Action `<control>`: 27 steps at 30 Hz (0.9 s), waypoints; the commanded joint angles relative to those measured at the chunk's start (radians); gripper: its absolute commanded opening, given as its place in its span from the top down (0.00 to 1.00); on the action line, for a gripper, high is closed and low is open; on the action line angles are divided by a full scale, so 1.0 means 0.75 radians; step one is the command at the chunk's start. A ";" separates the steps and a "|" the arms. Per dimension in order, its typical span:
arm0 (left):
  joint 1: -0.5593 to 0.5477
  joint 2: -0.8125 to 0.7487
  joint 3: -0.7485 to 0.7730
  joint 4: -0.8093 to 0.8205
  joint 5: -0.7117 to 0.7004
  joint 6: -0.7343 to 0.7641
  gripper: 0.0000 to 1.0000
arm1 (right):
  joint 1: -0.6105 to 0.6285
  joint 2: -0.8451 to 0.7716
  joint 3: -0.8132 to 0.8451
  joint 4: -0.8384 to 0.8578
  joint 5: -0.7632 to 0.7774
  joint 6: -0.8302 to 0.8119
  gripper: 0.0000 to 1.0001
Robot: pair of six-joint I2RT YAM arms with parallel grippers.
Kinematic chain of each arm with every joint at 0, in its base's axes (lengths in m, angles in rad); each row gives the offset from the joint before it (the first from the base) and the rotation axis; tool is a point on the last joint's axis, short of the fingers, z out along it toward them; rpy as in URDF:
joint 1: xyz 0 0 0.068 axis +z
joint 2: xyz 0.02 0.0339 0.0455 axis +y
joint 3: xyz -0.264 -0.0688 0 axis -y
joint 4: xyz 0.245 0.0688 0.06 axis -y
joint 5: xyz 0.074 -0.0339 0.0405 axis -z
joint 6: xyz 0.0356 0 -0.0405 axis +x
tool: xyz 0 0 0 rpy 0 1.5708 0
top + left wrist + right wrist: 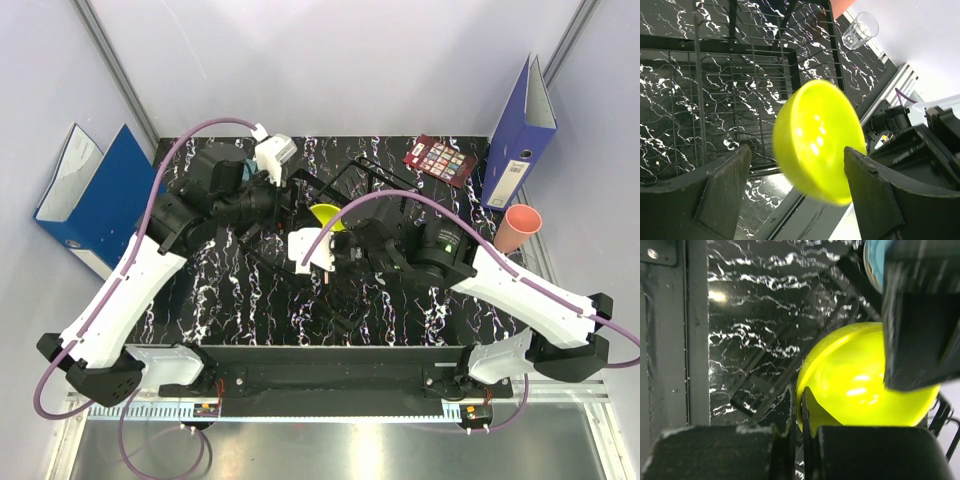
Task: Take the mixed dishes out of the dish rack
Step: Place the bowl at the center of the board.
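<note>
The small yellow-green bowl hangs on edge over the black wire dish rack. My right gripper is shut on the bowl's rim, one finger inside and one outside. My left gripper is open and straddles the bowl. Its right finger is close to the bowl's side and its left finger stands well apart. The clear glass stands upright on the table past the rack. The pink cup sits at the table's right edge.
Blue ring binders stand at the left and back right. A dark colour card lies at the back of the black marbled table. A bit of a teal dish shows in the right wrist view.
</note>
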 commanded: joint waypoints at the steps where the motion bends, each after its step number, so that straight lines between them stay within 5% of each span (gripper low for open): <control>1: -0.048 0.028 0.078 -0.021 -0.096 0.013 0.25 | 0.052 -0.001 0.071 0.048 -0.022 -0.032 1.00; 8: -0.082 0.077 0.103 -0.052 -0.163 0.028 0.43 | 0.060 -0.021 0.057 0.046 0.003 -0.039 1.00; 12: -0.091 0.092 0.113 -0.060 -0.184 0.032 0.64 | 0.062 -0.038 0.035 0.050 0.029 -0.047 1.00; 16: -0.091 0.098 0.123 -0.060 -0.188 0.038 0.97 | 0.060 -0.058 0.010 0.064 0.076 -0.049 1.00; 20: -0.091 0.104 0.140 -0.060 -0.200 0.036 1.00 | 0.062 -0.087 -0.012 0.113 0.131 -0.047 1.00; 23: -0.091 0.096 0.156 -0.052 -0.247 0.030 1.00 | 0.060 -0.115 -0.017 0.148 0.184 -0.041 0.80; 24: -0.091 0.094 0.164 -0.044 -0.261 0.026 1.00 | 0.060 -0.130 -0.015 0.158 0.205 -0.035 0.60; 27: -0.091 0.080 0.175 -0.019 -0.310 0.015 1.00 | 0.062 -0.174 -0.017 0.187 0.264 -0.026 0.37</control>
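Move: From the left hand, its fingers open around the rim, the bowl's middle lies about 5 cm to the right, 2 cm back and some 3 cm below. The dish rack's middle is about 5 cm back, 6 cm to the right and 22 cm below, and the teal plate some 10 cm ahead, 18 cm left and 26 cm down. From the right hand, still pinching the rim, the bowl's middle is roughly 5 cm ahead and 3 cm left, about level. The left hand takes over the bowl above the rack: it sinks about 3 cm, eases nearly 2 cm forward, rolls some 10 degrees with its left side rising, and closes its open fingers to pinch the rim. The right hand keeps its own pinch on the rim meanwhile, shifting slightly back and left and then returning as it climbs about 3 cm in all, and only after the left has shut does it open to about half and let the rim go. ##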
